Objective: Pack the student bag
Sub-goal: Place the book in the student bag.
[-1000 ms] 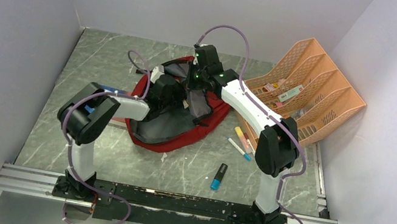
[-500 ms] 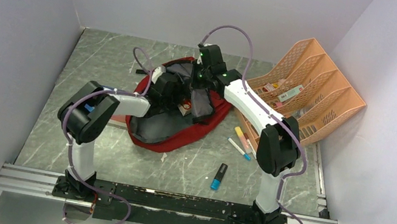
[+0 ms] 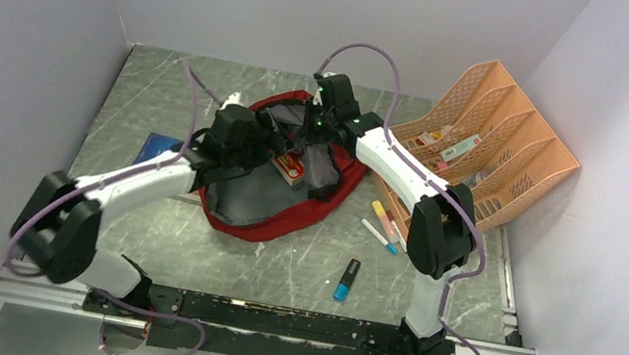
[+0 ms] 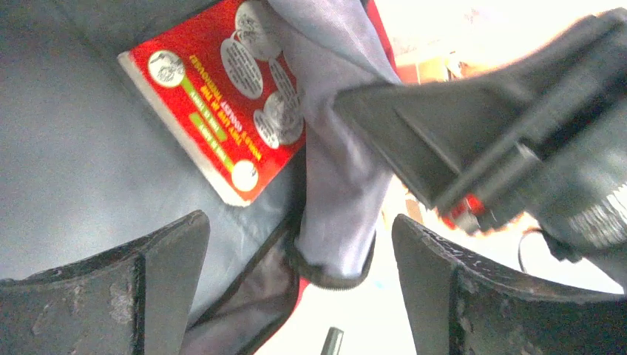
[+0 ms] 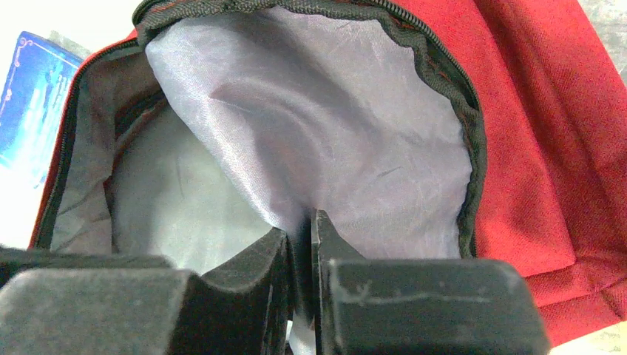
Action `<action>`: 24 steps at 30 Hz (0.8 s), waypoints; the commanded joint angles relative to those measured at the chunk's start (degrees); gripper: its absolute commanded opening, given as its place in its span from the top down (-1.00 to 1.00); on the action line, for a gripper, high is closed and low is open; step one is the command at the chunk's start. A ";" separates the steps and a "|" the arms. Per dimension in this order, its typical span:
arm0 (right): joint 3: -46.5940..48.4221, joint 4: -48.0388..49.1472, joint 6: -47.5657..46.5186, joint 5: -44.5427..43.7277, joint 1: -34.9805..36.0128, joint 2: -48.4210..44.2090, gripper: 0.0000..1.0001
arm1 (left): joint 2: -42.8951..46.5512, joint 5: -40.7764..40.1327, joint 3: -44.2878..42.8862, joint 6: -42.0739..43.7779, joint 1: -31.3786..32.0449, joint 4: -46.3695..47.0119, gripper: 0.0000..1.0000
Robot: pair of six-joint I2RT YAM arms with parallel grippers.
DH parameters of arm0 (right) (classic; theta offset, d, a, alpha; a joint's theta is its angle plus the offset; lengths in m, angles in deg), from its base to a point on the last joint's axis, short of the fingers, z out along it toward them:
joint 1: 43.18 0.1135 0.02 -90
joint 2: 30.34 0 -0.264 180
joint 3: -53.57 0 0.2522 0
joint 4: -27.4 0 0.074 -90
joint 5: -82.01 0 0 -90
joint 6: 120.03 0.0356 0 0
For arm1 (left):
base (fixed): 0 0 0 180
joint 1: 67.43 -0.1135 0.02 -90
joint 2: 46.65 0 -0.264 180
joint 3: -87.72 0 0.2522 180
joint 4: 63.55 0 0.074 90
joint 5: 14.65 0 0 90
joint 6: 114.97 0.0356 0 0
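Observation:
The student bag lies open mid-table, dark red outside with grey lining. A red book rests flat on the lining inside it, also visible in the left wrist view as the red book. My left gripper hovers just left of the book, open and empty. My right gripper reaches in from the right side. Its fingers pinch a fold of the grey lining flap and hold the bag's mouth up.
A peach mesh organiser stands at the right rear. Highlighters and pens lie beside the bag's right edge, and a blue-and-black marker lies nearer the front. A blue book lies left of the bag.
My left gripper opened and let go of the red book, which now lies in the bag. The left arm drew back to the left, uncovering the blue book. The right gripper stayed put.

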 commanded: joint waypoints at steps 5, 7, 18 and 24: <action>-3.39 0.24 -3.67 1.03 -0.29 -3.09 0.44 | 19.22 -7.48 4.10 13.90 -0.43 -17.91 -0.91; -4.34 0.13 -4.04 2.21 -0.14 -4.76 0.32 | 21.40 -8.51 3.00 17.34 -2.84 -22.02 -0.94; -11.79 1.69 -3.17 -3.92 4.66 -17.19 0.04 | 17.43 2.60 -1.21 25.51 -30.61 -29.61 -0.91; -11.34 3.68 -0.97 -3.57 12.19 -17.33 0.03 | 16.54 2.01 -2.13 25.58 -40.25 -32.55 -0.91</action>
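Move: Out to the left hand's left, about 28 cm off and 2 cm farther forward, the blue book lies flat, some 14 cm lower. Under that hand is the bag, its mouth's middle 1 cm ahead and 4 cm right. The red book inside is 5 cm ahead and 4 cm right, both about 12 cm below. At the right fingertips is the bag's grey inner flap, centred 3 cm back and 4 cm below; from this hand the blue book is 36 cm left, 4 cm back. Sweeping about 26 cm left out of the bag to above the blue book, the left hand first backs off and rises some 5 cm, then sinks again, fingers still wide, left side rolling up and turning counter-clockwise about 20 degrees. The right fingers open to let go of the grey flap, dip slightly, then draw back 8 cm and lift clear over the bag's mouth. ##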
